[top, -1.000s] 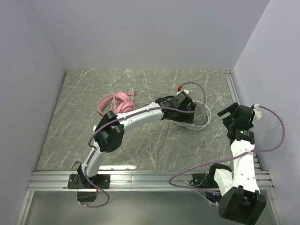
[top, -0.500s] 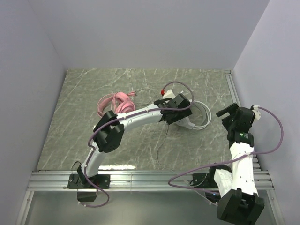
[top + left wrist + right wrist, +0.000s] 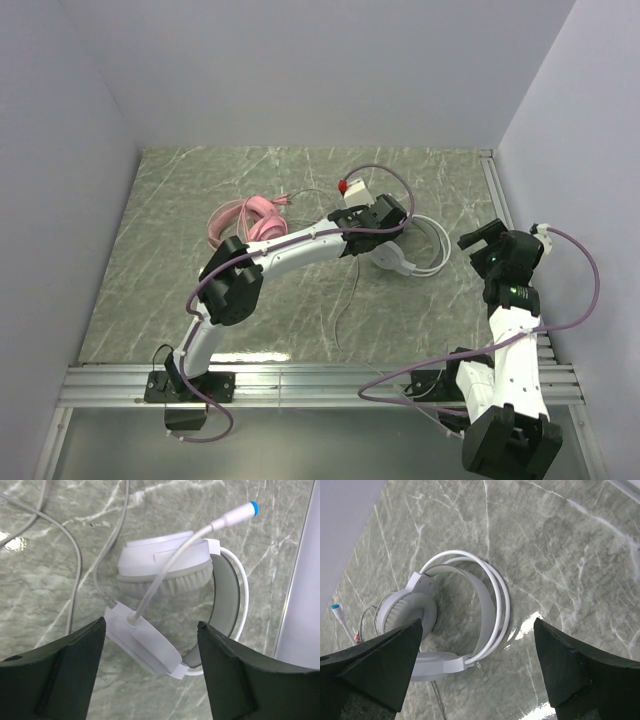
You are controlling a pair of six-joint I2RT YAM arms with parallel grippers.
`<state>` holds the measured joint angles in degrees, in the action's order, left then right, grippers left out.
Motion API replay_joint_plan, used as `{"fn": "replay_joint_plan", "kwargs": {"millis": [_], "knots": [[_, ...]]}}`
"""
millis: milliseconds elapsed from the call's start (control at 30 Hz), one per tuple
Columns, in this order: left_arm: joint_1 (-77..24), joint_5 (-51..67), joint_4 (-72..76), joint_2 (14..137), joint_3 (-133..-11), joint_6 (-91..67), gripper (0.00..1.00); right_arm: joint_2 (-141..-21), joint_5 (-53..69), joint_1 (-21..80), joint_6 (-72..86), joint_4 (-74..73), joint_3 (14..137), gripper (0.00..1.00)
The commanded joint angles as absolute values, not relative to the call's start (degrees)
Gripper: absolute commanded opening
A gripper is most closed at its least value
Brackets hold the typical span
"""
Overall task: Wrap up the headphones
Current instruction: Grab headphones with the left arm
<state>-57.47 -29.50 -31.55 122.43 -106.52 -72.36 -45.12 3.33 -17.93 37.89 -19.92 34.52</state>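
The white headphones [image 3: 392, 258] with grey cushions lie on the marble table right of centre, their thin cable [image 3: 345, 300] trailing toward the near edge. My left gripper [image 3: 375, 225] hovers over them, open. In the left wrist view one white earcup [image 3: 145, 642] lies between the spread fingers of that gripper [image 3: 151, 625], below them. The mic boom [image 3: 235, 515] has a blue tip. My right gripper [image 3: 478, 240] stands open to the right of the headset; in its wrist view the headband [image 3: 490, 600] lies below that gripper [image 3: 477, 625]. The pink headphones [image 3: 245, 220] lie to the left, behind the left arm.
An aluminium rail [image 3: 492, 195] runs along the table's right edge, and a framed rail [image 3: 300, 380] borders the near edge. Plain walls enclose the back and both sides. Loose cable loops [image 3: 75, 555] lie left of the white headset.
My left gripper has swung left and back over the white headphones, and its jaws have narrowed a little. The right gripper has drifted slightly left toward the headset.
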Motion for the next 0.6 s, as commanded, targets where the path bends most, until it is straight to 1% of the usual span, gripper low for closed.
{"fn": "replay_joint_plan", "kwargs": {"millis": [0,100,133,200,367,467,500,567], "knots": [[-57.3,-33.6,-31.5,122.1,-108.6,-69.9,0.77,-44.4,4.6,-18.4,37.2,-17.3,34.3,0.99],[-56.8,-32.4,-28.8,122.9,-108.5,-67.2,0.63,-44.2,4.9,-18.3,37.0,-17.4,34.1,0.99],[-56.7,-31.9,-28.6,123.3,-108.7,-66.8,0.54,-44.1,4.8,-18.4,36.9,-17.4,34.1,0.99],[-56.5,-31.0,-28.4,124.0,-108.8,-66.4,0.48,-43.9,4.7,-18.4,36.7,-17.3,33.9,0.98],[-56.4,-31.2,-28.6,124.5,-108.0,-66.8,0.50,-43.9,5.0,-18.3,36.7,-17.1,33.8,0.99],[-56.3,-30.8,-28.2,124.5,-107.3,-66.4,0.43,-44.1,5.4,-18.2,36.4,-16.7,33.5,0.98],[-56.3,-30.2,-28.0,124.5,-106.9,-66.3,0.34,-44.3,5.4,-18.4,36.3,-16.6,33.4,0.98],[-55.9,-29.5,-27.1,124.5,-106.4,-65.8,0.23,-44.7,5.6,-18.2,36.2,-17.0,33.6,0.97]]}}
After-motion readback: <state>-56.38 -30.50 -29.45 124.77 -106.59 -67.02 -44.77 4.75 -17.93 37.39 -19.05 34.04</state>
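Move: Almost under the left hand lie the white headphones, their middle about 3 cm ahead, 3 cm to its right and 6 cm down; their near ear cup is closer, some 1 cm ahead and 4 cm below. The pink headphones rest about 35 cm to the left hand's left and 5 cm farther out. From the right hand, the white headphones are roughly 14 cm left, 5 cm ahead and 9 cm down. Easing forward about 1.5 cm and then sinking some 2 cm onto the white headphones' near ear cup, the left hand goes on closing its fingers, from wide to about a quarter open, bringing the tips either side of the foot of the mic boom. The wrist barely turns; whether the tips already touch can't be seen. ##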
